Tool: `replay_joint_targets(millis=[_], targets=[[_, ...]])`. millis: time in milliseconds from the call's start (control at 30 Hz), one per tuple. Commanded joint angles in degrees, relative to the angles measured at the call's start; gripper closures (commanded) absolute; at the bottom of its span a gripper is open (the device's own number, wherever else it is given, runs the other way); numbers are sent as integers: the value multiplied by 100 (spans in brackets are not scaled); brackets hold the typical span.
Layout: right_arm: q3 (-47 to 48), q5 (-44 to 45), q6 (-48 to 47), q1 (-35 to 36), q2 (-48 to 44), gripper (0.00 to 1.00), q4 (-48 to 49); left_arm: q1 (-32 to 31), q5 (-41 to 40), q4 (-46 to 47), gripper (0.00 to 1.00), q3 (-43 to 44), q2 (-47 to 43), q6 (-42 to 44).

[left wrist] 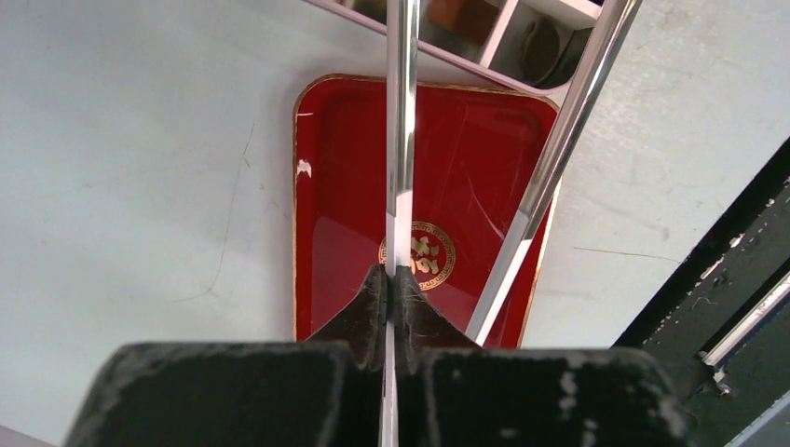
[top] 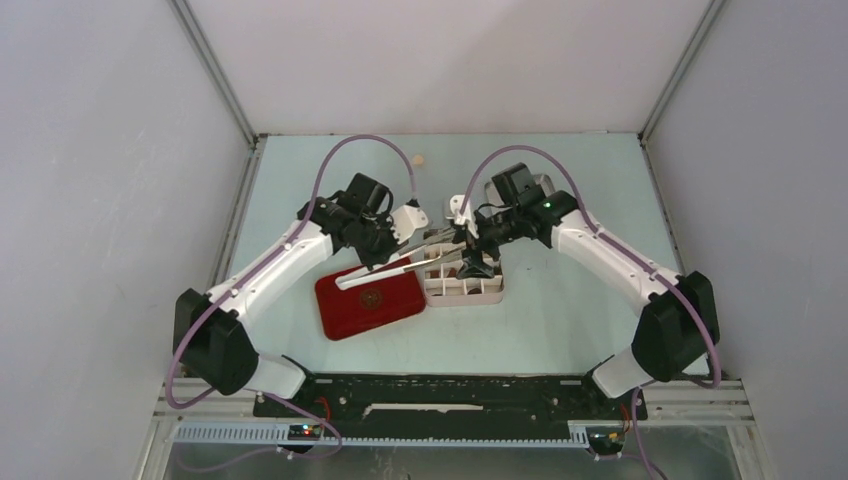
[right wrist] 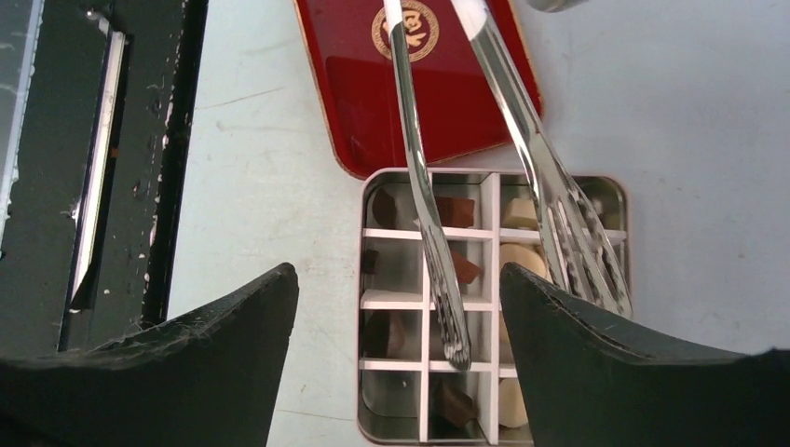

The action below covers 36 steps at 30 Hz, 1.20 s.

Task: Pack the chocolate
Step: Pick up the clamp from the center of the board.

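Note:
Dark brown and cream chocolate pieces [right wrist: 458, 212] lie in the cells of a white divided box [right wrist: 484, 174] [top: 487, 291]. My left gripper [left wrist: 392, 279] [top: 385, 245] is shut on one arm of metal tongs [left wrist: 401, 140] [top: 372, 274]. The tongs reach across the red tray [left wrist: 335, 186] to the box, and their tips [right wrist: 454, 335] hang spread over the cells with nothing between them. My right gripper [right wrist: 399, 307] [top: 475, 262] stands open well above the box, its fingers on either side of the near cells, holding nothing. A brown piece [left wrist: 461, 14] shows in the left wrist view.
The red tray [top: 370, 300] with a gold emblem lies left of the box, touching it. A small cream bit [top: 419, 159] sits alone at the far side of the table. The black base rail [right wrist: 93, 140] runs along the near edge.

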Motion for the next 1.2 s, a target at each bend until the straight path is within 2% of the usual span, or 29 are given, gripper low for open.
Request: replay_joint_targets(millis=[0,133,267,367,400,500,600,667,767,833,967,1167], targets=[[30,96,-100,119,272,23,39,-48,300,76,100,365,-147,95],[29,119,-69,116,404,48,6,-44,293,36,100,394,-158,145],[28,150,-37,122,454,82,44,-48,337,-26,100,417,-158,222],[28,160,-9,122,486,99,75,-45,433,-92,100,461,-168,288],[28,149,-4,122,493,100,72,-48,453,-89,97,464,-179,299],[30,16,-84,76,490,100,-10,90,701,168,64,402,-374,120],[28,-439,-45,-156,467,100,-54,609,1560,779,38,136,-750,-509],[31,-894,35,-394,443,100,-68,1068,2346,1329,28,-149,-963,-992],[28,-1709,126,-793,406,100,-144,1578,3457,2111,25,-646,-1040,-1490],[28,-2048,93,-948,389,100,-243,1630,3728,2574,3,-968,-1069,-1572],[29,-2386,97,-1043,386,100,-312,1610,3987,2968,0,-1143,-900,-1657],[31,-2704,225,-1076,354,100,-222,1489,3986,2817,0,-996,-523,-1294]])
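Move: The clamp hangs level in the left hand's shut fingers. The tip of its near blade lies about 20 cm right and 2 cm ahead of the left hand, and straight below the right hand's open fingers by some 3 cm. From the right hand, the slotted blade is about 5 cm ahead and 2 cm left at that same height. The box is about 4 cm back and 13 cm down, the red tray 24 cm left and 12 cm back on the table. The clamp's near blade is pinched by the right hand, which sinks about 3 cm over it and shuts, then draws right and up about 3 cm each, rolling and tipping up slightly. Once it is held there, the left fingers open wide off the handle; that hand rises nearly 8 cm, sinks back a little and swings some 40 degrees to point right. ##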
